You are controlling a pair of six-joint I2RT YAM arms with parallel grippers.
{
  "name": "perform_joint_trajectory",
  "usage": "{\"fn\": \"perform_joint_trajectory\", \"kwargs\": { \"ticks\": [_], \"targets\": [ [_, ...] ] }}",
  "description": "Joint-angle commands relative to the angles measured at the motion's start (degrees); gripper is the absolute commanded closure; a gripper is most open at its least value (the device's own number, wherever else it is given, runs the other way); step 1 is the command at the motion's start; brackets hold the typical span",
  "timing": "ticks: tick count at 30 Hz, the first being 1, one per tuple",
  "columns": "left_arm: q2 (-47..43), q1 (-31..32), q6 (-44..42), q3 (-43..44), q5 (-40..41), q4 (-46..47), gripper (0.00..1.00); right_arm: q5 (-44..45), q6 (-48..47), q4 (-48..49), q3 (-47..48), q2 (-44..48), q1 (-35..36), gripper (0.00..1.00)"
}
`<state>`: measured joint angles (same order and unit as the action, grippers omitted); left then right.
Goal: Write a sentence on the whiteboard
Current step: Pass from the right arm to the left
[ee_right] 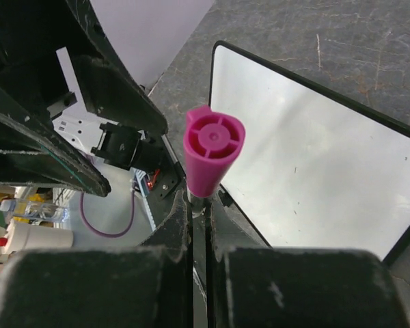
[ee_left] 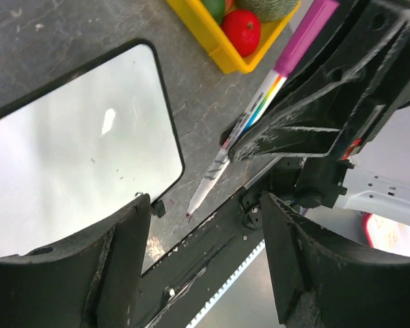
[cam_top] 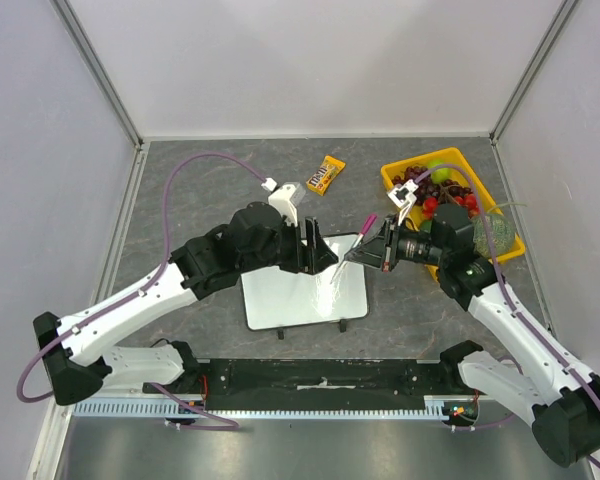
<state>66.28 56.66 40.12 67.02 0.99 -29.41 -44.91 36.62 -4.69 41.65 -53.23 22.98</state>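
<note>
The whiteboard [cam_top: 290,295] lies flat in the middle of the table, and its visible face is plain white [ee_left: 75,157]; the sentence does not show in any view. My right gripper [cam_top: 366,252] is shut on a marker [cam_top: 352,248] with a pink rear end [ee_right: 214,152] and a rainbow-striped white barrel [ee_left: 260,109]. The marker slants down to the left. Its thin tip [ee_left: 190,214] hangs over the board, a little right of its middle; contact cannot be told. My left gripper [cam_top: 318,252] hovers over the board's far edge, open [ee_left: 205,273], with nothing between its fingers.
A yellow tray [cam_top: 508,246] of fruit stands at the back right, just behind my right wrist. A candy packet [cam_top: 326,174] lies behind the board. The black mounting rail [cam_top: 320,378] runs along the near edge. White walls close in the table.
</note>
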Motion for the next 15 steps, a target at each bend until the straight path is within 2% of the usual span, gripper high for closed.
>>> {"fn": "perform_joint_trajectory", "kwargs": {
  "ticks": [1,6,11,14,15],
  "targets": [
    [1.6,-2.4,-7.6,0.5,-9.9,7.3,0.30,-3.3,6.9,10.1,-1.7,0.9,-0.1,1.00],
    [3.6,-2.7,-9.1,-0.5,-16.7,11.2,0.36,-3.0,9.1,12.1,-1.7,1.1,-0.2,1.00],
    [4.1,-2.7,-8.6,-3.6,-17.4,12.5,0.42,-1.8,11.0,13.0,-1.0,1.8,-0.2,1.00],
    [3.6,-2.8,-8.0,-5.6,-18.5,14.3,0.51,-1.7,12.2,13.9,-1.1,1.9,-0.3,1.00],
    [3.5,-2.7,-7.8,-6.0,-18.6,14.6,0.59,-1.8,12.9,14.5,-1.4,2.1,-0.2,1.00]
  ]
}}
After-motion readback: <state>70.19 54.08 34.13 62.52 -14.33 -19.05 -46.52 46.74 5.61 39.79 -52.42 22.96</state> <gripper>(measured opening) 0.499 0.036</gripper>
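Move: The marker, held by its middle in the right fingers with its white end hanging back and down, lies about 6 cm to the left hand's right, 1 cm ahead and 2 cm lower. The whiteboard's middle is some 23 cm below the left hand, 3 cm ahead and 4 cm left; the candy bag lies roughly 30 cm ahead of that hand and 1 cm right. From the right hand, the left gripper is about 6 cm left, 1 cm back and 2 cm higher. The left hand eases about 3 cm to the right towards the white lower end of the marker, turning some 15 degrees clockwise, then sinks about 2 cm as its wide-open fingers close part of the way around that end, without yet pinching it. Meanwhile the right hand keeps its shut grip on the marker and lifts it about 2.5 cm, rolling slightly so that the hand's left side rises. ##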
